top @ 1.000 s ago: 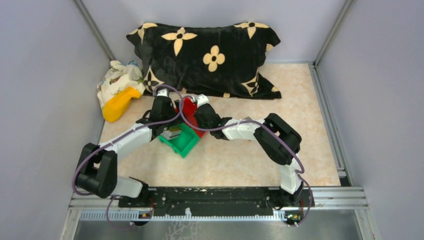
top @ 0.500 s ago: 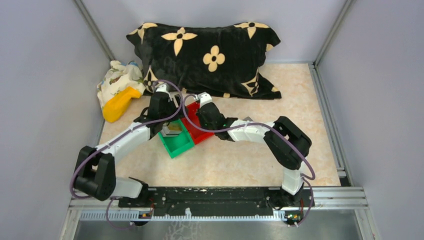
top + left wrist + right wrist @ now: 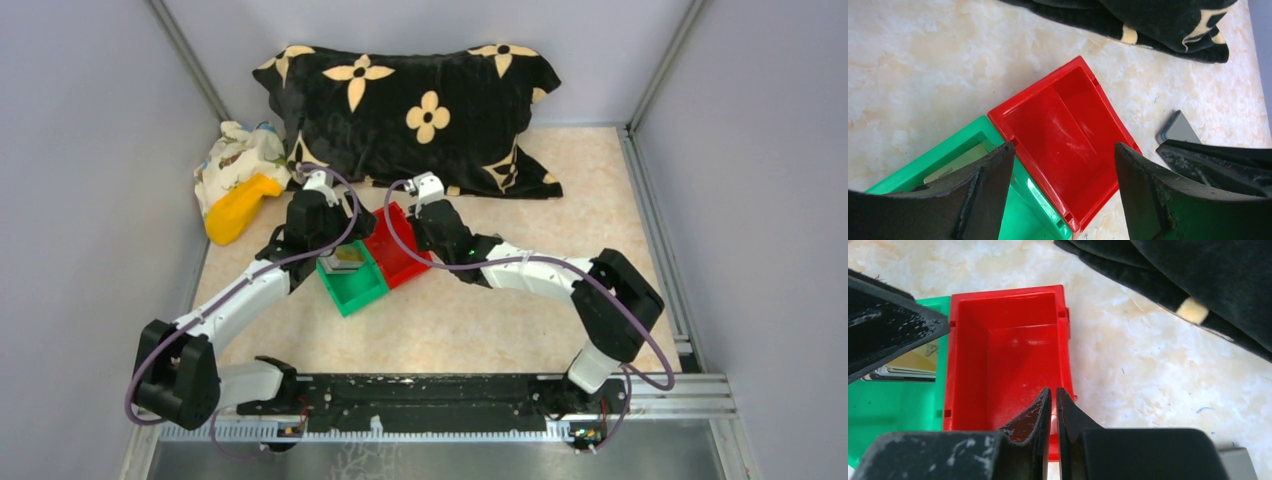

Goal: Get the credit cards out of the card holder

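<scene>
The card holder (image 3: pixel 1178 129) shows only as a grey corner on the table right of the red bin (image 3: pixel 1063 135); its corner (image 3: pixel 1239 462) also shows in the right wrist view. Cards (image 3: pixel 918 362) lie in the green bin (image 3: pixel 352 285), with a card (image 3: pixel 955 162) visible beside my left finger. My left gripper (image 3: pixel 1063 147) hangs open over the seam between the two bins, holding nothing. My right gripper (image 3: pixel 1054 390) hovers at the red bin's (image 3: pixel 1003 360) near right corner, its jaws a narrow slit apart with nothing between them. The red bin looks empty.
A black pillow with cream flowers (image 3: pixel 420 110) lies along the back. A patterned cloth (image 3: pixel 235 160) and a yellow object (image 3: pixel 238 208) sit at the back left. Grey walls close in both sides, and the two bins (image 3: pixel 400 258) touch at mid-table.
My right gripper has drawn back and to the right, and its jaws have parted slightly. The bins have turned a little. My left gripper moved slightly toward the back.
</scene>
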You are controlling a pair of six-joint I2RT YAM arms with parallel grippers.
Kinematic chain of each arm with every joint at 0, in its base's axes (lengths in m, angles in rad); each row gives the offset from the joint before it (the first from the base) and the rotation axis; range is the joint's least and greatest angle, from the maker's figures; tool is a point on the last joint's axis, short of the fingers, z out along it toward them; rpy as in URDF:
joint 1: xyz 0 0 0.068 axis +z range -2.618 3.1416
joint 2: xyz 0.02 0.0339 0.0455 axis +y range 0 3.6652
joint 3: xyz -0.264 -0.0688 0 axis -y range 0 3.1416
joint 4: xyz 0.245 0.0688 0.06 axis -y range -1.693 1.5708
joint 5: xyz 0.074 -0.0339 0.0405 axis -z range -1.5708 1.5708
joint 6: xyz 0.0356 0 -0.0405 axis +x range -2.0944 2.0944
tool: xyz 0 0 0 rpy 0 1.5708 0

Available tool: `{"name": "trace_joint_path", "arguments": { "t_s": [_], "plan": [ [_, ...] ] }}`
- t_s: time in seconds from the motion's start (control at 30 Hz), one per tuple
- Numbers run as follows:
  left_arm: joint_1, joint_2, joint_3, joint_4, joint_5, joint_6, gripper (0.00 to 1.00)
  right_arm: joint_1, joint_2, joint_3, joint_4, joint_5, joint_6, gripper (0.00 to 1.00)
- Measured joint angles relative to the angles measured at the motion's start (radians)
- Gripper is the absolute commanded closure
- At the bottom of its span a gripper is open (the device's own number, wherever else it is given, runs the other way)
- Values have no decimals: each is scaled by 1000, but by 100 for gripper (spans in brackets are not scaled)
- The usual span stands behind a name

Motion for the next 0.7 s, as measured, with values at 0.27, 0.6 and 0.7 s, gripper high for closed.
{"name": "trace_joint_path", "arguments": {
  "t_s": [0.27,0.6,0.7],
  "plan": [
    [0,-5,-27,14,42,0,21,-11,-60,-122,-1,22,11,89],
    [0,-16,-27,14,48,3,21,-11,-90,-237,4,17,71,86],
    [0,-29,-27,14,56,3,21,-11,-90,-237,17,16,78,85]
  ]
}}
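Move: For my right hand the grey card holder lies flat about 18 cm to its right, only some 2 cm farther out and roughly 14 cm down. The open box's red half sits about 4 cm ahead and 5 cm left, the green half some 15 cm left and 4 cm back, both well below. From my left hand the card holder is about 30 cm to the right, nearly level forward, some 15 cm lower. I bring my right hand down about 6 cm while swinging it some 5 cm to the right and 3 cm back, off the red half towards the card holder's side, tipping the fingers slightly down. I slow to a stop above the table by the red half's near right corner, holding nothing, with the fingers still almost shut. ##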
